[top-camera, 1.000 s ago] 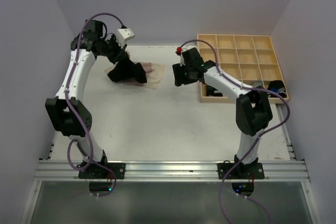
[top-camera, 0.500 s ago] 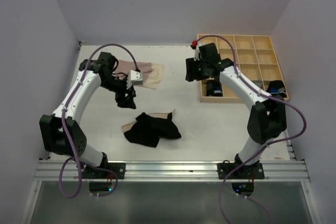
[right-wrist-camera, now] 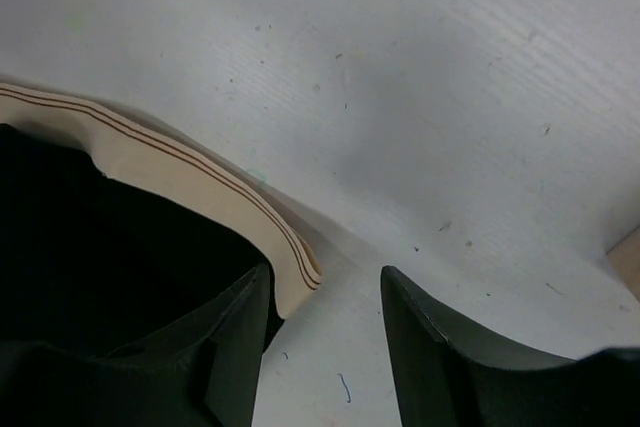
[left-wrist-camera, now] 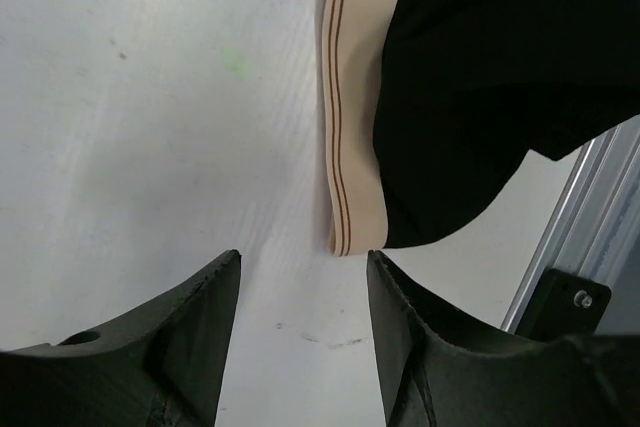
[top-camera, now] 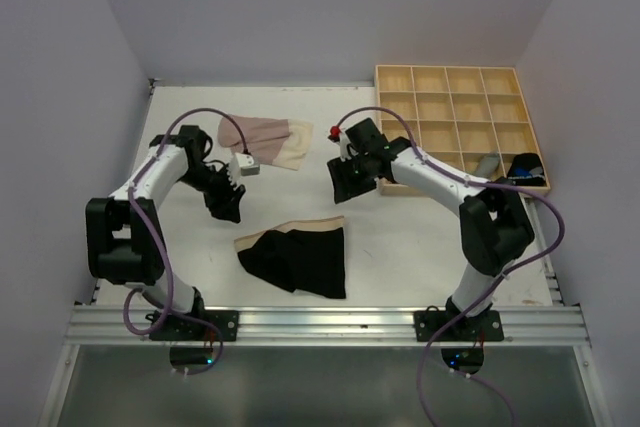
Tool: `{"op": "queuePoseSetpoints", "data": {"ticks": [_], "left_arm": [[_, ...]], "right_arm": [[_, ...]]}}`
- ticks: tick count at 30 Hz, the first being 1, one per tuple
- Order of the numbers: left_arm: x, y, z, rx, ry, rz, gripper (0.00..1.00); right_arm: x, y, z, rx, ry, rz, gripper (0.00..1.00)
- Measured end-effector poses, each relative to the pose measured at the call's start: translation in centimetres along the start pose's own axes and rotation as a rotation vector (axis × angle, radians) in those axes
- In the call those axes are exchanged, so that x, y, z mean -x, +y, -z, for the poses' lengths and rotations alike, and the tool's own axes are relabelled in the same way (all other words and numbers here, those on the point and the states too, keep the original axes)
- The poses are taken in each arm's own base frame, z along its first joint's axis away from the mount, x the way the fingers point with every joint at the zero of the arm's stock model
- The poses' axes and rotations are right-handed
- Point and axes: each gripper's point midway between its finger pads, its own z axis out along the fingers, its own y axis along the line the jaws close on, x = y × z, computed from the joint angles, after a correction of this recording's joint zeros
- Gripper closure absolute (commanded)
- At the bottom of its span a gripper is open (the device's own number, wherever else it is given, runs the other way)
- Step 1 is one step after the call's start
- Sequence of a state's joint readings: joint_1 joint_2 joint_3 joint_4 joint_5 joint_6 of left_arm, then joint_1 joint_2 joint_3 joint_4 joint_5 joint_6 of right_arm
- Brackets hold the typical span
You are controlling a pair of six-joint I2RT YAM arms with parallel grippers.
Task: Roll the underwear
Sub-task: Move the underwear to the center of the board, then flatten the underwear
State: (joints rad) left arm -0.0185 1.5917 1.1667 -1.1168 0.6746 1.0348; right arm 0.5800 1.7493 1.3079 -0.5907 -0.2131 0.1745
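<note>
Black underwear (top-camera: 297, 259) with a beige striped waistband (top-camera: 290, 231) lies spread near the table's front middle. My left gripper (top-camera: 226, 207) hovers open just left of its upper left corner. In the left wrist view the waistband end (left-wrist-camera: 352, 137) and black cloth (left-wrist-camera: 490, 77) lie ahead of the empty left gripper (left-wrist-camera: 303, 332). My right gripper (top-camera: 341, 185) stands open above the upper right corner. In the right wrist view the waistband corner (right-wrist-camera: 290, 277) lies beside the left finger of the right gripper (right-wrist-camera: 322, 347), which grips nothing. Pale beige-pink underwear (top-camera: 266, 140) lies at the back.
A light wooden tray (top-camera: 447, 94) of square compartments sits at the back right. A grey roll (top-camera: 487, 163) and a black roll (top-camera: 526, 164) rest at its near right edge. A metal rail (top-camera: 330, 323) runs along the table's front, seen also as the rail (left-wrist-camera: 592, 209) close to the black cloth.
The left gripper carried the black underwear from the back pile to the front middle and let go; it now lies flatter. Both grippers have moved down to its upper corners.
</note>
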Motion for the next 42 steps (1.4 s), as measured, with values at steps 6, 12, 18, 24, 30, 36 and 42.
{"op": "queuePoseSetpoints", "data": {"ticks": [6, 12, 18, 24, 30, 36, 42], "left_arm": [[-3.9, -0.5, -2.6, -0.036, 0.099, 0.113, 0.43], [-5.1, -0.5, -4.4, -0.066, 0.136, 0.173, 0.46], [-5.8, -1.2, -6.0, -0.131, 0.177, 0.223, 0.63], [-6.2, -1.9, -6.7, -0.181, 0.2, 0.255, 1.0], [-3.3, 0.6, -5.2, -0.146, 0.137, 0.236, 1.0], [6.4, 10.2, 3.7, 0.163, -0.105, 0.08, 1.0], [10.1, 10.8, 8.8, 0.31, -0.191, -0.051, 1.0]], "right_arm": [[-3.7, 0.1, -1.8, -0.003, 0.1, -0.015, 0.47], [-6.3, 0.5, -3.0, 0.007, 0.165, -0.034, 0.52], [-7.3, 0.8, -4.3, 0.025, 0.204, -0.048, 0.69], [-7.0, 0.7, -4.7, 0.026, 0.189, -0.045, 0.96], [-5.4, 0.4, -3.9, 0.0, 0.138, -0.013, 1.0], [4.1, 0.4, 0.1, -0.012, -0.102, 0.056, 1.0], [13.0, 1.0, 6.3, -0.013, -0.364, 0.17, 1.0]]}}
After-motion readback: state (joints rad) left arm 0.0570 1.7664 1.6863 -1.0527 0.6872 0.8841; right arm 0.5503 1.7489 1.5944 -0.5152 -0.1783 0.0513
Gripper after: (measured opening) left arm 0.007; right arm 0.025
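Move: From the left hand the black underwear's middle is about 8 cm back, 14 cm right and 8 cm below; its waistband's left end is only 4 cm back and 1 cm right. From the right hand the middle is some 13 cm back, 10 cm left and 7 cm below, its waistband's right end 5 cm straight back. The pink-cream cloth lies about 13 cm ahead and 18 cm left of the right hand, the divider box 15 cm ahead, 27 cm right. Each hand pinches its own end of the underwear's beige waistband: both sink 7-8 cm while drawing back about 5 cm, and the open fingers shut on the cloth. Keeping hold, they then swing quickly up and forward together, each some 18 cm higher, the left about 18 cm and the right 13 cm farther out, towards the pink-cream cloth, with both wrists tipping fingers outward. ##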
